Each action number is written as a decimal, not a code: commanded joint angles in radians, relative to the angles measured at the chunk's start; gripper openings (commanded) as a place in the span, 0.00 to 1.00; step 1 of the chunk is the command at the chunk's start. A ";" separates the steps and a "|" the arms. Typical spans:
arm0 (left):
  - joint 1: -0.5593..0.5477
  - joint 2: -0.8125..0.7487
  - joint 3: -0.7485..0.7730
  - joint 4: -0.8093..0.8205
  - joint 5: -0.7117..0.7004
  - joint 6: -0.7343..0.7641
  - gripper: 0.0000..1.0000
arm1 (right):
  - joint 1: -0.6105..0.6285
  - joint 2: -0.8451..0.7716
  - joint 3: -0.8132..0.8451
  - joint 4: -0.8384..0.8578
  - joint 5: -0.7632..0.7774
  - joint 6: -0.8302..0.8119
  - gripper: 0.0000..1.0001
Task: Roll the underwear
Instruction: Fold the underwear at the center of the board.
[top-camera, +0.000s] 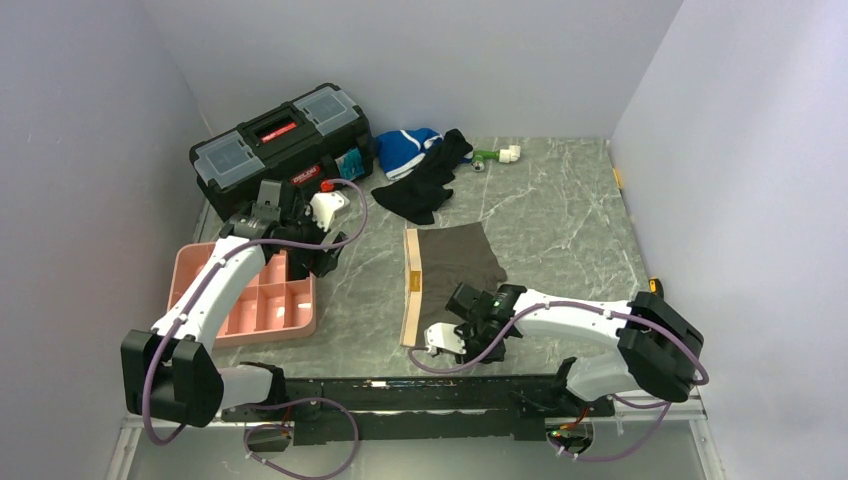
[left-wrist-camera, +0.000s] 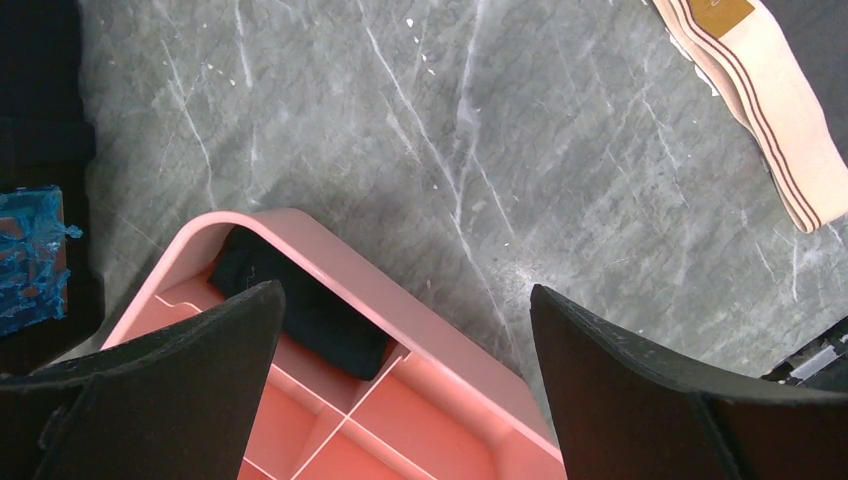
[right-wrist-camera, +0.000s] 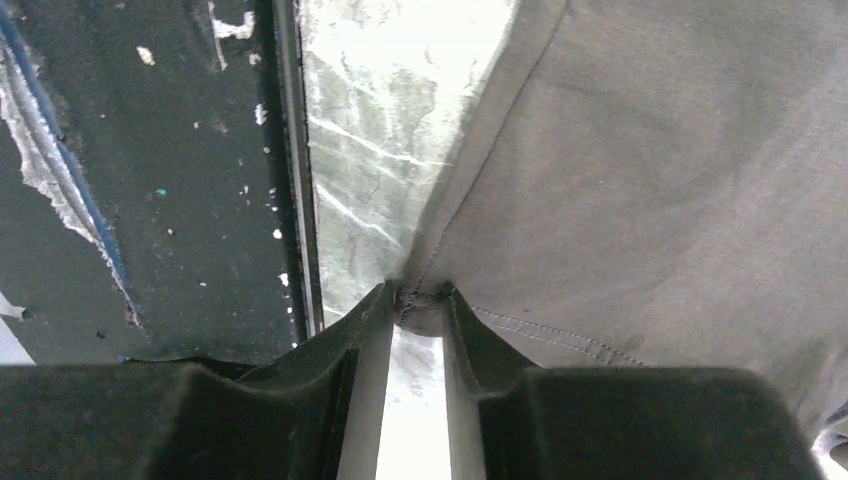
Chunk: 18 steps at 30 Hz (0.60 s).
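Note:
The underwear (top-camera: 458, 262) lies spread flat in the middle of the table, dark grey-brown, with its beige waistband (top-camera: 411, 288) along its left side. My right gripper (top-camera: 464, 303) is at its near edge. In the right wrist view the right gripper (right-wrist-camera: 420, 298) is shut on a stitched seam corner of the underwear (right-wrist-camera: 640, 170). My left gripper (top-camera: 322, 262) hangs open and empty over the far right corner of the pink tray (top-camera: 190, 272). In the left wrist view the left gripper (left-wrist-camera: 405, 292) is wide open above the tray rim (left-wrist-camera: 400, 300); the waistband (left-wrist-camera: 775, 100) shows at the top right.
A rolled black garment (left-wrist-camera: 310, 315) sits in the tray's corner compartment. A black toolbox (top-camera: 280, 140) stands at the back left. A blue-and-white garment (top-camera: 405, 150), a black garment (top-camera: 425, 185) and a green-and-white object (top-camera: 497, 155) lie at the back. A black rail (top-camera: 400, 392) runs along the near edge.

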<state>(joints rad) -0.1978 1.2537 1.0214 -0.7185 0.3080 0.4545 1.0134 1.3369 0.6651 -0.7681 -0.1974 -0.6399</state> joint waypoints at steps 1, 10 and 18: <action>0.000 -0.046 0.017 0.014 0.012 0.029 0.99 | 0.007 0.024 0.006 0.006 0.024 0.024 0.22; -0.002 -0.219 -0.227 0.198 0.117 0.101 0.99 | -0.008 -0.036 0.035 -0.006 0.008 0.034 0.00; -0.124 -0.325 -0.416 0.313 0.115 0.220 0.99 | -0.166 -0.053 0.131 -0.081 -0.174 0.010 0.00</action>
<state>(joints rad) -0.2405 0.9695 0.6621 -0.5198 0.4122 0.5896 0.9226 1.3056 0.7147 -0.7971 -0.2451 -0.6201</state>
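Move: The near right corner of the underwear already lies between my right fingertips, right at the table top. From that hand the near end of the waistband is about 15 cm left and 3 cm ahead, and the near table edge some 4 cm straight back. From my open left hand that waistband end lies roughly 17 cm back, 15 cm right and 13 below; the pink tray's middle is 16 cm left, 6 back and 12 below. I pinch the near right corner of the underwear by shutting my right fingers fully on it, hold almost still, then draw it up about 2 cm and a little forward. Meanwhile my left hand, fingers wide open, rises barely, then swings back about 5 cm and down 3, drifting right past the tray's edge towards the near waistband end, turning some 15 degrees, mostly clockwise with the fingertips tipping outward. ##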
